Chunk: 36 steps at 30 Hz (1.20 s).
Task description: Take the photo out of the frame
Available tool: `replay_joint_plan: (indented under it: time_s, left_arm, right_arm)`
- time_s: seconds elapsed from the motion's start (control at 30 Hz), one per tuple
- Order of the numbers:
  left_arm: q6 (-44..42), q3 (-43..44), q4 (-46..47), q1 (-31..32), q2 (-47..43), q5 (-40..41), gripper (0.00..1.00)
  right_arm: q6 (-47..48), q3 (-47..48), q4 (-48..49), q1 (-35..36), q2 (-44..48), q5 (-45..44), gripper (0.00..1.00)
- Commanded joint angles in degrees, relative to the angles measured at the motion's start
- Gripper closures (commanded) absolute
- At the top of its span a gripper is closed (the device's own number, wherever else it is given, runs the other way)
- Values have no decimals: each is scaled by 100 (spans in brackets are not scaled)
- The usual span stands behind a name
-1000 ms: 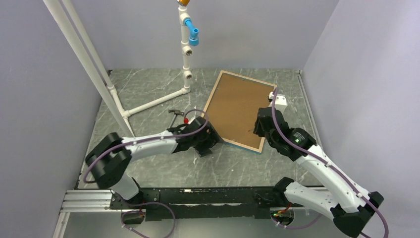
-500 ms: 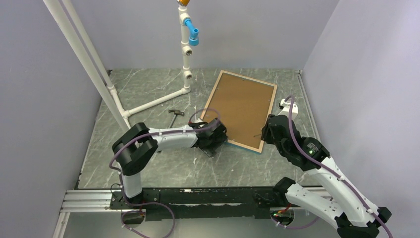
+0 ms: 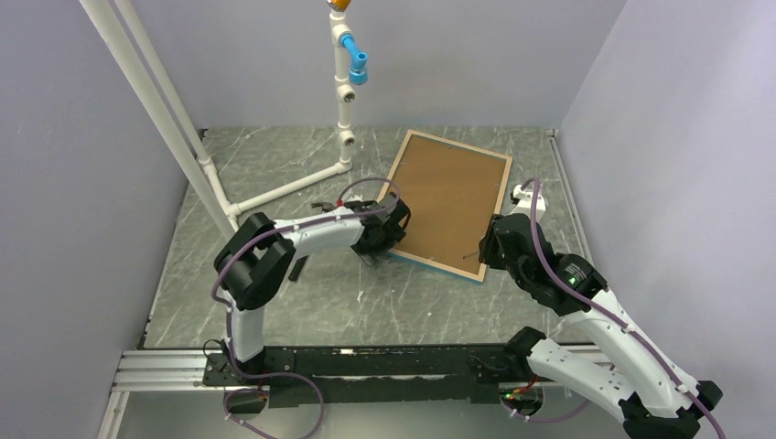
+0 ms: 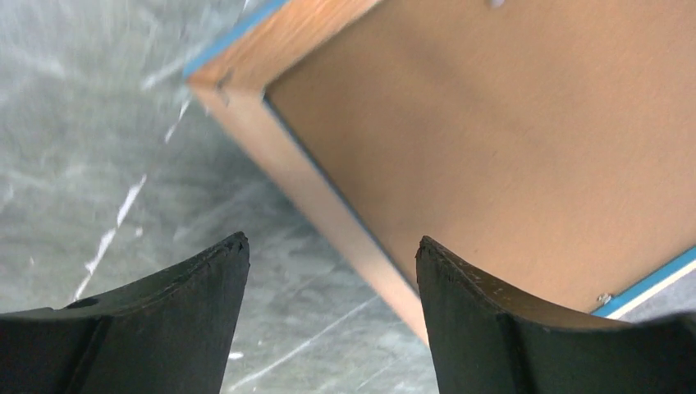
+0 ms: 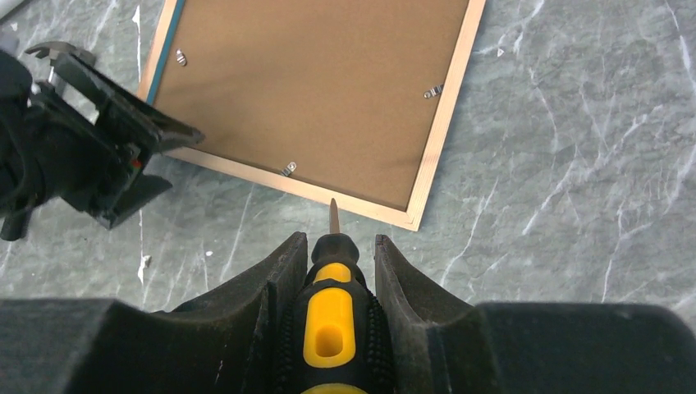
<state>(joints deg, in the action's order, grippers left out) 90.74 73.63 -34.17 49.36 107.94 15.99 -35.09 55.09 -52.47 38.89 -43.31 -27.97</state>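
Note:
The frame (image 3: 450, 197) lies face down on the table, its brown backing board (image 5: 320, 82) up and a turquoise edge showing at its near side. The photo is hidden under the board. My left gripper (image 3: 386, 240) is open at the frame's near-left corner; in the left wrist view the pale rim (image 4: 328, 205) runs between its fingers (image 4: 197, 304) without touching them. My right gripper (image 5: 338, 240) is shut on a yellow-and-black screwdriver (image 5: 330, 320), whose tip points at the frame's near rim (image 5: 365, 207), just short of it.
Small metal clips (image 5: 287, 168) hold the board along the rim. A white pipe stand (image 3: 344, 128) with a blue fitting (image 3: 355, 59) rises at the back left, and long white pipes (image 3: 156, 110) slant across the left. Grey walls close in on three sides.
My left arm has swung its gripper away from me, up to the frame's near-left corner. My right gripper has drawn back off the frame's right side toward its near-right corner.

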Motion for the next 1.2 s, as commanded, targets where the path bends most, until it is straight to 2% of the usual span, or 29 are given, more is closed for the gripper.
replay_joint_plan:
  time_s: [0.0,0.3,0.47,0.77,0.97,1.17]
  left_arm:
    - [-739,654,-665,-116,282,303,22]
    - [-1087,630,-831,-83,524,306,25]
    - [-1153,572,-1045,189,534,495,26]
    - [-869,-521,-384,642,-25,94,27]
    - [-492,-946,-234,1234,-351,23,27]
    - [-214,-1508,394,1502,-838,-201,20]
  right_arm:
    - [-30,51,156,-6,25,45,100]
    - [-83,59,218,-6,-81,204,100]
    - [-127,4,314,2,-140,297,100]
    - [-161,-33,512,-1,-344,382,100]
    - [-160,-122,721,-2,-562,463,100]
    - [-72,-151,1263,0,-983,799,100]
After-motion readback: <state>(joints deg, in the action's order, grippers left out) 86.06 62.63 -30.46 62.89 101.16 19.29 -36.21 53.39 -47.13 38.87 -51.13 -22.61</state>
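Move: The left hand, open, sits low over the photo frame's near strip; the frame's near left corner lies about 7 cm left, level with it ahead and 2 cm lower. The near-strip clip is roughly 8 cm right and 6 cm back of it, the hammer some 21 cm left. From the right hand, holding the screwdriver, that clip is about 10 cm left, 1 cm ahead, 20 cm below; the right-strip clip is 9 cm ahead, 8 cm right. Forward barely 2 cm, then settling about a centimetre lower, the left hand reverses and drags the frame back by its near strip, ending some 9 cm behind its start while turning about 15 degrees clockwise; its fingers stay wide. The right hand keeps its grip on the screwdriver and eases left, down and slightly forward, about 4 cm in all, bringing the blade towards the near-strip clip. ##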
